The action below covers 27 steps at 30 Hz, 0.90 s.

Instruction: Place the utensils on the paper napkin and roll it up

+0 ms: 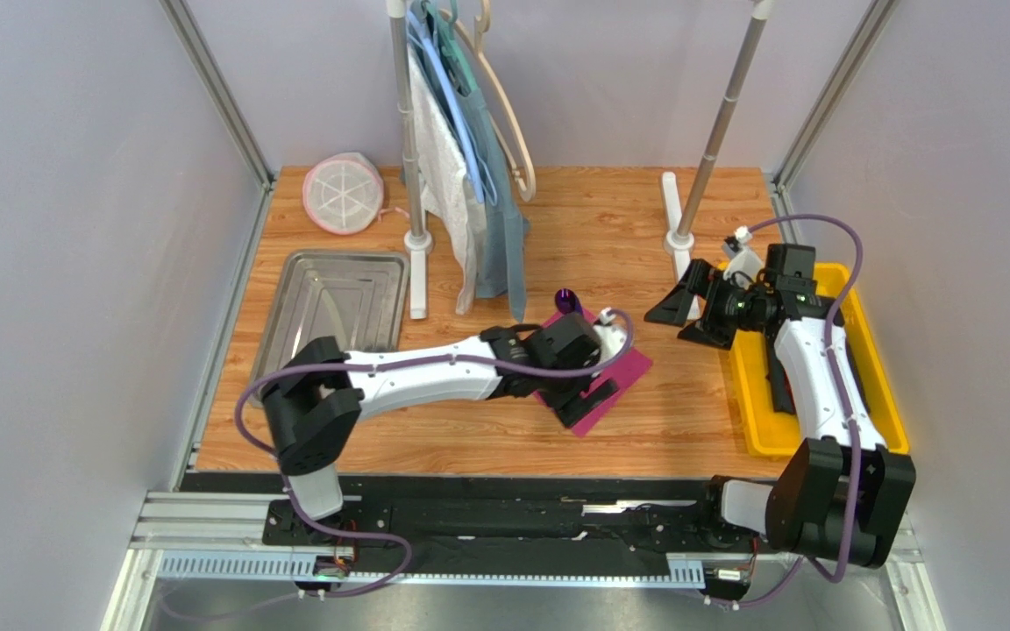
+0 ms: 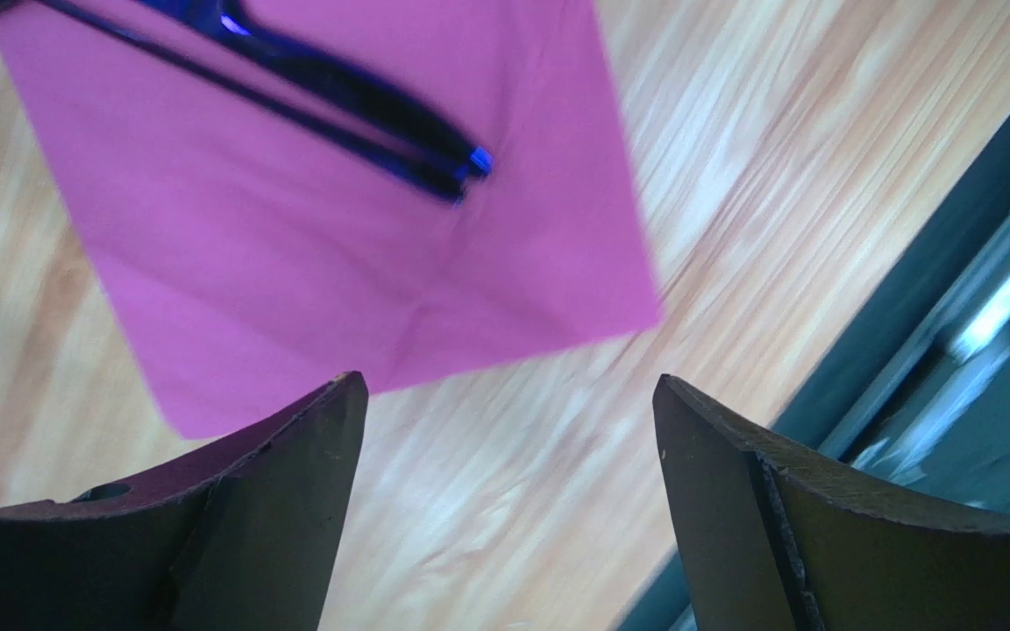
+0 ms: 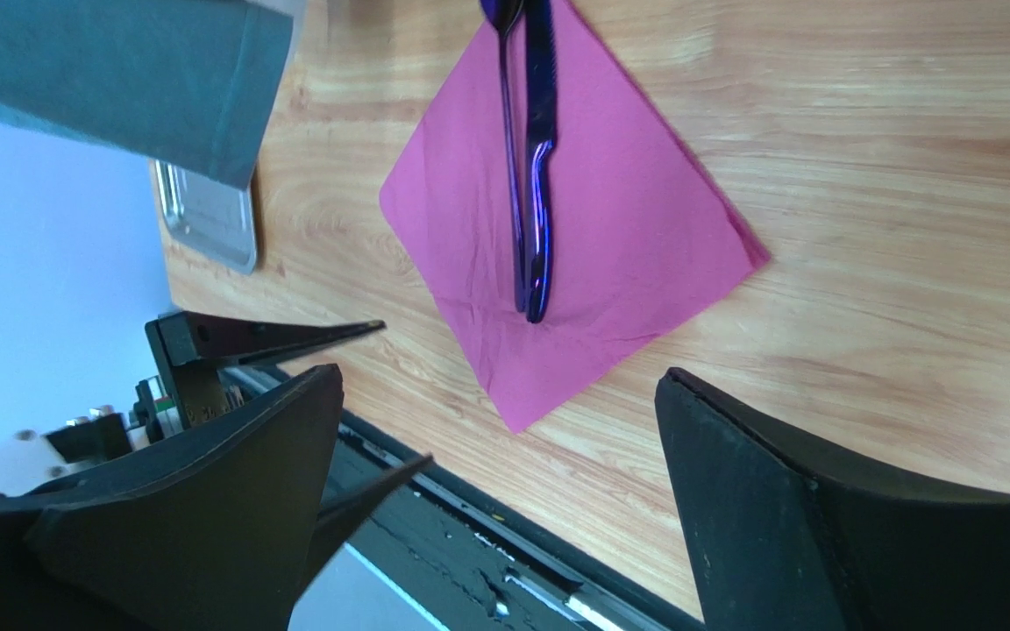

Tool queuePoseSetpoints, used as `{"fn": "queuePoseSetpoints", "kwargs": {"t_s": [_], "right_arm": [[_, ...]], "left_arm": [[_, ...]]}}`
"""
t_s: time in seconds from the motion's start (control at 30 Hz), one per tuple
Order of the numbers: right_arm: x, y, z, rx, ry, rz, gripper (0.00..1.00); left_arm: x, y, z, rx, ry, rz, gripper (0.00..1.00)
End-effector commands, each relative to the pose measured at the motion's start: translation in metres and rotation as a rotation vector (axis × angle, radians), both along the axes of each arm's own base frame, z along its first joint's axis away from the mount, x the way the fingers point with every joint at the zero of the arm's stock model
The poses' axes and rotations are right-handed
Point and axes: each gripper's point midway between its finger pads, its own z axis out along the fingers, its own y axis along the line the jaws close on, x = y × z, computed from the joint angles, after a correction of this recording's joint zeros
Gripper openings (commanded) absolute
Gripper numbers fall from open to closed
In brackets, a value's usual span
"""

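The magenta paper napkin [image 1: 618,379] lies flat on the wooden table, corner toward the near edge. Two dark-purple utensils [image 3: 533,171] lie side by side along its diagonal; a spoon bowl [image 1: 567,301] sticks out past the far corner. My left gripper [image 1: 580,398] hovers open and empty over the napkin's near-left side. In the left wrist view the napkin [image 2: 339,237] and utensil handles [image 2: 352,105] lie just beyond the gripper [image 2: 510,408]. My right gripper [image 1: 684,320] is open and empty, to the right of the napkin [image 3: 603,237] and facing it.
A metal tray [image 1: 326,309] sits at the left, a yellow bin [image 1: 873,381] at the right under the right arm. A rack with hanging clothes [image 1: 471,171] and its posts [image 1: 679,224] stand behind the napkin. A round pink-white item [image 1: 343,193] is at the far left.
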Motion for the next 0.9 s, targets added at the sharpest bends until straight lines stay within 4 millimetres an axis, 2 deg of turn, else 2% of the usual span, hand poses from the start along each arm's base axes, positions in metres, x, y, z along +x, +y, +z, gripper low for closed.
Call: {"fn": "queuePoseSetpoints", "kwargs": {"t_s": [0.0, 0.03, 0.07, 0.1, 0.13, 0.17, 0.2, 0.23, 0.27, 0.3, 0.37, 0.4, 0.47, 0.5, 0.67, 0.87], "right_arm": [[0.005, 0.021, -0.006, 0.031, -0.045, 0.118, 0.84], [0.006, 0.024, -0.015, 0.032, -0.025, 0.133, 0.74], [0.006, 0.027, -0.02, 0.034, -0.011, 0.147, 0.7], [0.003, 0.033, -0.025, 0.038, 0.01, 0.171, 0.66], [0.004, 0.036, -0.033, 0.039, 0.036, 0.18, 0.58], [0.003, 0.038, -0.039, 0.042, 0.056, 0.188, 0.54], [0.001, 0.041, -0.043, 0.046, 0.071, 0.199, 0.51], [0.001, 0.042, -0.048, 0.049, 0.084, 0.201, 0.45], [-0.002, 0.044, -0.056, 0.053, 0.116, 0.207, 0.43], [-0.003, 0.046, -0.06, 0.048, 0.125, 0.214, 0.42], [-0.006, 0.048, -0.071, 0.044, 0.159, 0.222, 0.4], [-0.006, 0.047, -0.074, 0.036, 0.166, 0.221, 0.4], [-0.006, 0.048, -0.078, 0.026, 0.176, 0.224, 0.37], [-0.006, 0.047, -0.081, 0.018, 0.185, 0.222, 0.36], [-0.006, 0.046, -0.088, -0.007, 0.206, 0.231, 0.34], [-0.007, 0.046, -0.081, -0.013, 0.183, 0.245, 0.34]], "left_arm": [[0.004, 0.014, 0.051, -0.126, -0.287, -0.253, 0.89], [-0.008, 0.013, 0.053, -0.166, -0.285, -0.326, 0.88], [-0.016, 0.022, 0.039, -0.144, -0.302, -0.401, 0.86], [-0.022, 0.016, 0.054, -0.224, -0.34, -0.451, 0.85], [-0.027, 0.015, 0.054, -0.245, -0.357, -0.491, 0.84], [-0.032, 0.02, 0.041, -0.235, -0.375, -0.548, 0.77], [-0.037, 0.012, 0.049, -0.291, -0.404, -0.592, 0.75], [-0.039, 0.01, 0.046, -0.302, -0.408, -0.611, 0.73], [-0.042, 0.007, 0.045, -0.309, -0.421, -0.648, 0.65], [-0.051, 0.003, 0.036, -0.313, -0.385, -0.705, 0.6], [-0.057, -0.005, 0.033, -0.304, -0.378, -0.75, 0.52], [-0.055, -0.008, 0.021, -0.271, -0.376, -0.749, 0.51], [-0.06, -0.016, 0.014, -0.237, -0.404, -0.782, 0.48], [-0.059, -0.018, 0.002, -0.199, -0.401, -0.784, 0.47], [-0.059, -0.027, -0.026, -0.097, -0.402, -0.829, 0.49], [-0.054, -0.034, -0.041, -0.052, -0.413, -0.854, 0.5]]}}
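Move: The napkin's near corner lies about 4 cm back and 2 cm right of the left hand, some 8 cm below it. From that hand, the knife's middle is roughly 11 cm ahead and 2 cm right, the spoon's about 11 cm straight ahead. From the right hand, the napkin's right corner sits about 2 cm back, 2 cm left and 15 cm down, with the knife's middle some 4 cm ahead and 12 cm left. Back and finally down, the left hand first swings some 5 cm left and then returns right, turning clockwise about 45 degrees and half closing its fingers over the napkin's near corner. The right hand drops about 9 cm and shifts left to the napkin's right corner, fingers narrowing to roughly a third open. No touch can be seen. ##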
